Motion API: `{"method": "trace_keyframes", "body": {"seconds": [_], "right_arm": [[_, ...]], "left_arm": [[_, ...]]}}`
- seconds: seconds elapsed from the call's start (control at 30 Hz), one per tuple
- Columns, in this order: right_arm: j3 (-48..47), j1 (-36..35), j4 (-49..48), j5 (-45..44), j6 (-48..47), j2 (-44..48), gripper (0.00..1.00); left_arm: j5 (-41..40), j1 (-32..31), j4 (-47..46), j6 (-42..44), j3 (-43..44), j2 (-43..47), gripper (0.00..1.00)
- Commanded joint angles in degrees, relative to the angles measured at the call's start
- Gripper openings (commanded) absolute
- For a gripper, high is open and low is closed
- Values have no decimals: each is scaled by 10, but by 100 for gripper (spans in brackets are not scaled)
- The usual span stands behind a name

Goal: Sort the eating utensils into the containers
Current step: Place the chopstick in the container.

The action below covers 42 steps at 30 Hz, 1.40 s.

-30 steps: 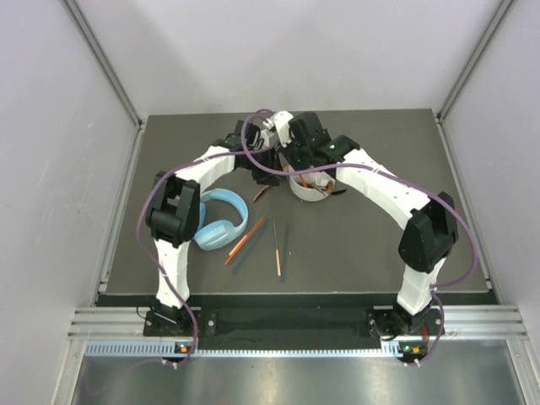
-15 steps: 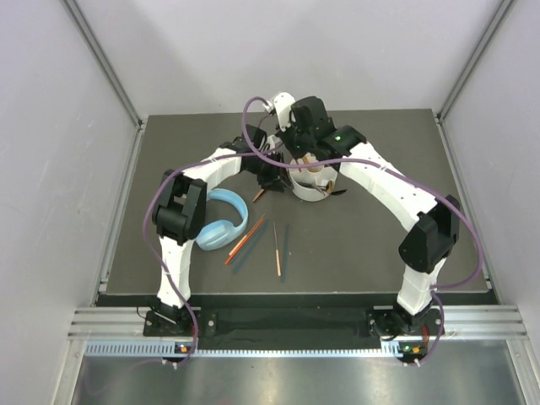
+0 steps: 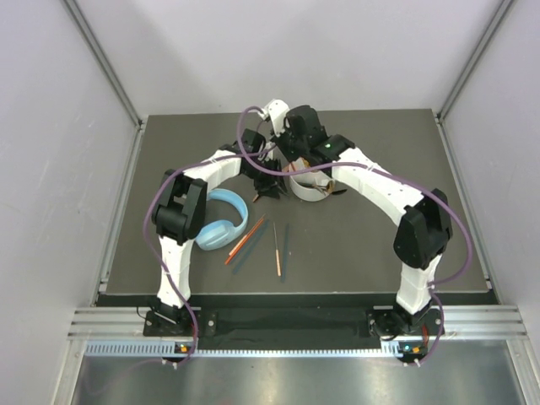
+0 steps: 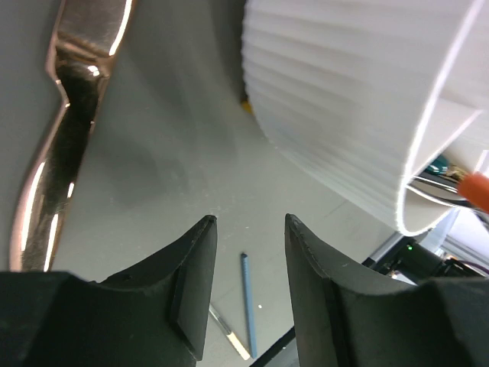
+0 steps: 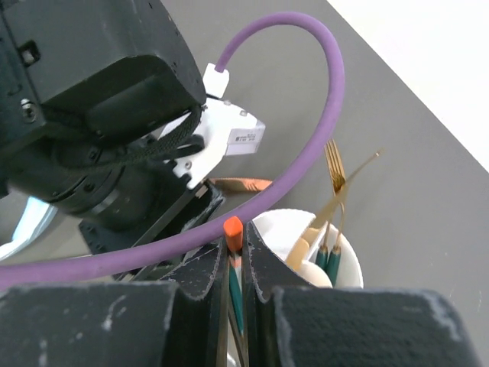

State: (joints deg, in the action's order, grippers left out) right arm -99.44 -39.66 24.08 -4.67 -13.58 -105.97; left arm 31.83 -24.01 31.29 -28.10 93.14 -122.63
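Observation:
The white ribbed container [image 3: 314, 191] stands at mid-table, with gold forks [image 5: 334, 164] and teal-handled pieces upright inside it. Over its rim [image 5: 345, 258] my right gripper [image 5: 238, 243] is shut on an orange chopstick [image 5: 233, 228]. My left gripper [image 4: 250, 222] hangs open just left of the container wall [image 4: 344, 99], with nothing between its fingers. A bronze utensil [image 4: 65, 115] lies on the table to its left. Loose orange chopsticks [image 3: 245, 240] and a teal chopstick [image 4: 247, 306] lie nearer the front.
Light blue headphones [image 3: 221, 221] lie left of the loose chopsticks, close to the left arm's elbow. The left arm's purple cable [image 5: 306, 145] loops in front of the right wrist. Both grippers crowd together at the container.
My left gripper has come forward and down beside the container, near the bronze utensil. The right wrist has shifted slightly left over the container, still holding the chopstick.

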Motion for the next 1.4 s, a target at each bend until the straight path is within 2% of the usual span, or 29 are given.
{"method": "trace_keyframes", "body": {"seconds": [0.0, 0.27, 0.73, 0.87, 0.93, 0.97, 1.2, 1.37], "right_arm": [[24, -9, -90, 20, -12, -15, 0], [28, -8, -109, 14, -16, -40, 0], [104, 5, -105, -13, 6, -28, 0], [119, 5, -109, -22, 15, -23, 20], [116, 5, -109, -27, 15, -25, 25], [111, 5, -107, -27, 16, -25, 30], [84, 5, -93, -23, 19, 11, 45], [61, 5, -67, -16, 20, 49, 49]], "left_arm": [[-8, -2, 8, 29, -5, 40, 46], [-13, 5, 18, 36, -8, 44, 45], [-13, 21, 18, 37, 5, 42, 45], [-16, 26, 19, 38, 3, 42, 45], [-17, 29, 20, 38, 3, 42, 45], [-16, 29, 20, 38, 2, 42, 45], [-21, 34, 22, 37, 0, 47, 45], [-19, 37, 16, 32, 2, 43, 45]]}}
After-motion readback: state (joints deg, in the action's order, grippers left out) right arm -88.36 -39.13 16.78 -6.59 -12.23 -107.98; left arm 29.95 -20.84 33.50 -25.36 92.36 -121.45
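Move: The orange chopstick is already in the right hand. The container it is bound for has its middle about 5 cm to that hand's right, 1 cm back and 19 cm lower; the copper knife lies about 7 cm to its left, 2 cm back and 23 cm down. From the empty left hand the knife's middle is roughly 3 cm left, 2 cm ahead and 6 cm below, and the container is about 9 cm right, 3 cm ahead and 2 cm lower. The orange chopstick is lowered into the container's near-left part by the right hand, which first eases about 2 cm forward and left, then sinks to some 9 cm below its start while drifting right and a little back. Low down, its fingers open to about half, let go of the chopstick, and start rising by a centimetre. The left hand, empty and half open, shifts about 3 cm left, away from the container and over towards the knife. ##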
